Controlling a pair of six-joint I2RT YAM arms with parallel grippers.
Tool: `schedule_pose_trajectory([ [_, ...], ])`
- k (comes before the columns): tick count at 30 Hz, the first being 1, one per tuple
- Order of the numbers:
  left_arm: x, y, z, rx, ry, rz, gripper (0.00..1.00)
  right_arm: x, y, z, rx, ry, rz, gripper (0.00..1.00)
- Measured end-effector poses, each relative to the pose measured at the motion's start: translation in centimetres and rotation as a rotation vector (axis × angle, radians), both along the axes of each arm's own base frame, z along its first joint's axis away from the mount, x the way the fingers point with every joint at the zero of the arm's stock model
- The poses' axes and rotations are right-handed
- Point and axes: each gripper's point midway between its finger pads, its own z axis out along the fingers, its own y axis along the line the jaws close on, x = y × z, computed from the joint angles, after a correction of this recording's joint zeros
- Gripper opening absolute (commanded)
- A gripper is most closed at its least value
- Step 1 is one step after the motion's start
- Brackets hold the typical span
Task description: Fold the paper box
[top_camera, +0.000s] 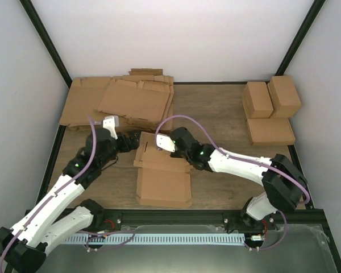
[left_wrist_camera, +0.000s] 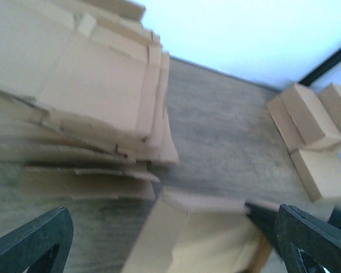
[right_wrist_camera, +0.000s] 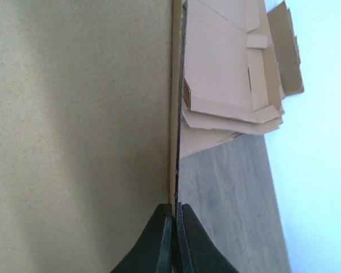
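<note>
The paper box (top_camera: pixel 162 173) lies half-folded in the middle of the table, one panel flat toward me and a raised wall at its far side. My right gripper (top_camera: pixel 161 149) is shut on that raised wall; in the right wrist view (right_wrist_camera: pixel 174 209) the thin cardboard edge (right_wrist_camera: pixel 174 114) runs straight into the closed fingertips. My left gripper (top_camera: pixel 128 143) stands just left of the box, open wide and holding nothing. In the blurred left wrist view its fingers (left_wrist_camera: pixel 37 239) flank the box's near corner (left_wrist_camera: pixel 199 233) without touching it.
A pile of flat brown cardboard sheets (top_camera: pixel 125 102) lies at the back left, close behind the left gripper. Three finished small boxes (top_camera: pixel 270 108) sit at the back right. White walls enclose the table on three sides.
</note>
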Motion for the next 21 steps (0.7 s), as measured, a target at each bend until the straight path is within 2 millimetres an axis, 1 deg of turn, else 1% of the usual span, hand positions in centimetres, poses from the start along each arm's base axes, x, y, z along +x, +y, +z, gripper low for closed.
schedule_pose_trajectory([
  [2,0.6,0.9,1.8,0.014,-0.014,0.028,1.00,-0.6,0.3,-0.2,-0.022,-0.047,0.033,0.01],
  [4,1.2,1.3,4.1,0.012,-0.044,0.029,1.00,-1.3,0.5,-0.2,-0.031,-0.079,0.064,0.01],
  [6,1.8,0.9,5.7,0.012,-0.059,-0.002,1.00,-2.2,0.7,-0.2,-0.032,-0.108,0.099,0.01],
  [8,2.4,-0.3,6.2,0.017,-0.056,-0.061,1.00,-3.2,0.9,-0.1,-0.030,-0.141,0.137,0.01],
  [9,2.6,-1.0,5.8,0.024,-0.041,-0.092,1.00,-3.7,1.0,0.0,-0.028,-0.157,0.155,0.01],
  [13,3.0,-2.8,2.1,0.067,0.065,-0.189,1.00,-5.1,1.7,-0.4,-0.039,-0.209,0.198,0.01],
  [15,2.9,-3.5,0.8,0.080,0.101,-0.235,1.00,-5.7,1.9,-0.7,-0.043,-0.238,0.205,0.01],
  [18,2.7,-4.6,-0.6,0.096,0.146,-0.310,1.00,-7.0,2.3,-1.1,-0.043,-0.288,0.227,0.02],
  [21,2.7,-5.8,-1.7,0.101,0.185,-0.385,1.00,-8.0,2.8,-1.4,-0.044,-0.335,0.248,0.01],
])
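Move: The paper box, its edge already pinched in my right fingers, has its middle about 9 cm back from that hand, 1 cm to its left and some 7 cm below. From my open left hand the box's middle lies roughly 12 cm to the right, 10 cm back and 13 cm lower. The cardboard stack stands about 16 cm ahead of my left hand, 4 cm to its left and 20 cm below. My right hand keeps its pinch on the cardboard and pulls the box back towards my base about 8 cm, drifting left, turning counter-clockwise and tipping its fingers up. Meanwhile my left hand, wide open and empty, first lifts some 6 cm, then swings right and sinks slightly below its starting height, turning clockwise about 20 degrees and tipping down, to end beyond the box's far edge. ##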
